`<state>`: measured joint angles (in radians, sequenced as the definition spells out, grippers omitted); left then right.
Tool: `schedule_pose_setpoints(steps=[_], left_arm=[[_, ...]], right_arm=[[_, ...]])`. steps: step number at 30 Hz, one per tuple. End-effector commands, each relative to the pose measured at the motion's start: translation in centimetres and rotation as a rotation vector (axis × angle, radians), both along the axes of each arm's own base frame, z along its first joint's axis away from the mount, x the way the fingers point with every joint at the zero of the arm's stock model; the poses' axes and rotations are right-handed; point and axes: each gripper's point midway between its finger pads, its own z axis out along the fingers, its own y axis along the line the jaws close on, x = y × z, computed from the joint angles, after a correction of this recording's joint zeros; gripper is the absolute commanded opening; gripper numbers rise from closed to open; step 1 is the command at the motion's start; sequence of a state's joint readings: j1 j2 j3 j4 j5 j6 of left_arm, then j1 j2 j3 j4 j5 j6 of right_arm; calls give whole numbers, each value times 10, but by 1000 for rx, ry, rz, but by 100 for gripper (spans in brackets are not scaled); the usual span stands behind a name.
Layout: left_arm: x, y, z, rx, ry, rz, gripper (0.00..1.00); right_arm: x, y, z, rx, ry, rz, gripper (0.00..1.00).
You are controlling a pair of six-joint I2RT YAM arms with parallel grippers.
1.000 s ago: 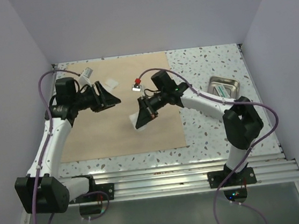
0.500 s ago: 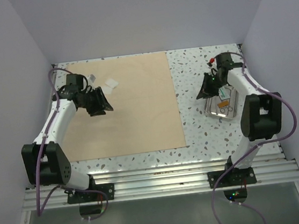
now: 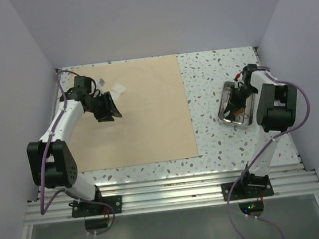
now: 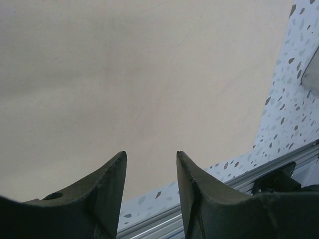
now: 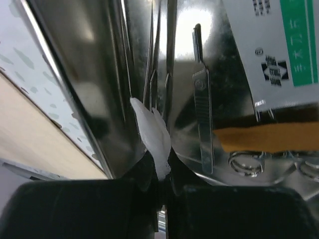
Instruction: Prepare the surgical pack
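Note:
The tan sheet (image 3: 147, 115) lies flat on the left half of the table. The steel tray (image 3: 223, 111) stands to its right. My right gripper (image 3: 238, 102) is down in the tray, shut on a white gauze piece (image 5: 153, 133); in the right wrist view the gripper (image 5: 160, 172) holds it against the tray floor (image 5: 94, 74). The tray also holds a flat metal handle (image 5: 202, 104), scissors rings (image 5: 244, 163), a green-printed packet (image 5: 279, 45) and an orange strip (image 5: 269, 137). My left gripper (image 3: 108, 109) is open and empty over the sheet (image 4: 149, 74); its opening (image 4: 151, 155) shows sheet, terrazzo tabletop and the metal rail.
A white gauze square (image 3: 120, 90) and a small packet (image 3: 102, 81) lie on the sheet's far left part. Terrazzo tabletop (image 3: 212, 73) surrounds the sheet. An aluminium rail (image 3: 167, 190) runs along the near edge. Walls close in left, right and behind.
My right arm carried the white gauze from the sheet's centre over to the tray and lowered into it. My left arm lowered over the sheet and stays open.

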<state>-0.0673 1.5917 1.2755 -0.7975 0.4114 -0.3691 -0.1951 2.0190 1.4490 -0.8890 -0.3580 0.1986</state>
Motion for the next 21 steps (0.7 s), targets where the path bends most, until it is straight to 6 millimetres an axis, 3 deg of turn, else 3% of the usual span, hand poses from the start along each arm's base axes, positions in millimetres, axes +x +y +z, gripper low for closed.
schedule_pose_setpoints(steps=[1, 7, 8, 10, 13, 16, 21], left_arm=[[9, -3, 14, -18, -62, -40, 48], [3, -3, 13, -15, -54, -40, 48], [3, -2, 12, -14, -53, -40, 48], [2, -1, 11, -9, -48, -36, 48], [2, -2, 10, -10, -42, -33, 48], [4, -3, 9, -18, -37, -31, 48], [5, -4, 9, -23, -31, -27, 48]], right_arm=[[13, 7, 5, 107, -22, 42, 0], [15, 1, -3, 81, 9, 22, 3], [13, 0, -1, 74, 17, 14, 16], [11, -3, 4, 53, 16, -1, 33], [7, -6, 12, 25, 21, -16, 46], [2, -10, 26, -4, 13, -23, 52], [-7, -18, 47, -70, 22, -40, 54]])
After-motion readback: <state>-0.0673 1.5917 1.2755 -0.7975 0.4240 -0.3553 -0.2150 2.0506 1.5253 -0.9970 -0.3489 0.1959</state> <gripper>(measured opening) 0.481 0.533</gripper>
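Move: My right hand hovers low inside the tray near its left wall, still pinching the gauze; the tray's middle is about 3 cm ahead, 3 cm right and 1 cm below. Some 2 cm below my hand lie the scalpel, 3 cm ahead and 2 cm right, the brown strip, 1 cm ahead and 5 cm right, and the blade packet, 5 cm ahead and 6 cm right. From my left hand the tray lies about 55 cm right, 6 cm ahead and 12 cm lower. With my right hand I carry the pinched gauze the last 1.5 cm down towards the tray floor, easing about 1 cm forward as the wrist tilts some 5 degrees. There I open my fingers to about half and let go of the gauze, then lift about 2.5 cm, drawing back slightly and a touch to the right. ##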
